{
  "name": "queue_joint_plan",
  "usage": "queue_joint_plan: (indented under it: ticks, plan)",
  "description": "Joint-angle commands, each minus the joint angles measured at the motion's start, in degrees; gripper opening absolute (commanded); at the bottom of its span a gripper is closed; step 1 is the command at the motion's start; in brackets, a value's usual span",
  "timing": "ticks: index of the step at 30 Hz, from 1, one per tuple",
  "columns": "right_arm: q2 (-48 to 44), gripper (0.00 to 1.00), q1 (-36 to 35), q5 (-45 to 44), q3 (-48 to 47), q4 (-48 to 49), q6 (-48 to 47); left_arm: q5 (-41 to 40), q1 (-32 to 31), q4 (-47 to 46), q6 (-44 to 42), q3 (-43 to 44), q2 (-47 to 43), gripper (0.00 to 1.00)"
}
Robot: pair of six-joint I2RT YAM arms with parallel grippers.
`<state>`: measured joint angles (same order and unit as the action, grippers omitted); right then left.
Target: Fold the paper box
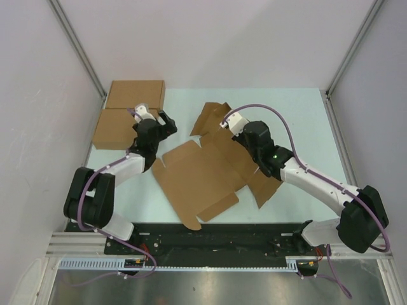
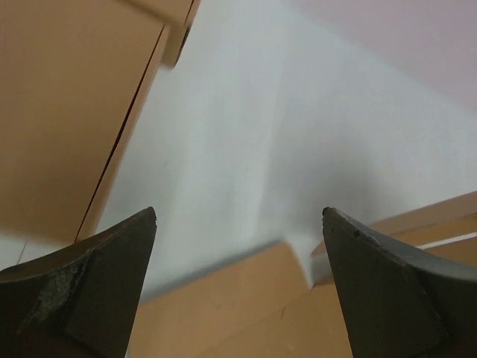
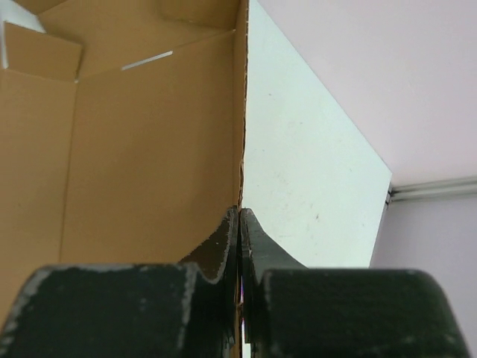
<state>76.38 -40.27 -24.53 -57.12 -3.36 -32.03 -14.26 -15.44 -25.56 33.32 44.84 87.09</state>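
The paper box (image 1: pixel 203 171) lies unfolded in the middle of the table as a large brown die-cut sheet with tabs, its far flap raised. My right gripper (image 3: pixel 240 212) is shut on the upright edge of one panel (image 3: pixel 149 149), and the cardboard runs straight between the jaws. From above, that gripper (image 1: pixel 224 126) sits at the sheet's far side. My left gripper (image 1: pixel 168 123) hangs open just left of the sheet. Its two dark fingers (image 2: pixel 112 283) stand wide apart with nothing between them, above a flap of the paper box (image 2: pixel 246 306).
Two made-up flat brown boxes (image 1: pixel 135 94) (image 1: pixel 114 129) lie at the far left of the pale table (image 1: pixel 292 121), close behind my left wrist. One of these boxes (image 2: pixel 59 112) fills the upper left of the left wrist view. Grey walls enclose the table.
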Motion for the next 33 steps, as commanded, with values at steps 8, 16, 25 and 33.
queue_joint_plan:
  ticks: [8, 16, 25, 33]
  plan:
    - [-0.5, 0.00, -2.7, 1.8, -0.7, -1.5, 2.0, -4.9, -11.3, 24.8, 6.5, -0.9, 1.0, 0.90]
    - [0.8, 0.14, -1.1, 0.7, -0.8, 0.0, 6.8, -2.5, -12.7, 20.6, 13.0, -5.9, 4.1, 0.59]
    - [1.8, 0.53, 6.7, 5.6, -4.9, 0.4, 13.4, -0.9, -12.8, 17.6, 16.5, -8.4, 9.4, 0.40]
    - [10.6, 0.59, 20.4, 14.7, -10.0, 1.1, 25.2, 1.3, -12.8, 16.4, 18.7, -8.9, 12.5, 0.36]
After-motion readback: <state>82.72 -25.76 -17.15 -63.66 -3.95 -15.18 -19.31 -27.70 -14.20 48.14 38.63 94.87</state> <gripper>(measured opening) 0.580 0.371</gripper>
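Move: The flat cardboard flap on the box's left side lies about 8 cm back, 6 cm right and 15 cm below the left hand. The brown boxes are roughly 17 cm left of that hand and 2 cm ahead; the raised end flap is some 17 cm right, 3 cm ahead. The right hand still pinches the lifted panel's edge; the bare table where that edge can lie is some 13 cm right, 5 cm ahead, 22 cm below, the end flap about 13 cm ahead, 11 cm left. The lifted panel is let go: the right hand first carries it a couple of centimetres left and back, reverses, opens to over half and moves forward and right, rolling its left side up. The left hand sinks about 13 cm, backward and right, tipping down some 25 degrees and closing to a third open; low over the sheet just inside the left flap's crease, it edges forward, seeming to press on it. ##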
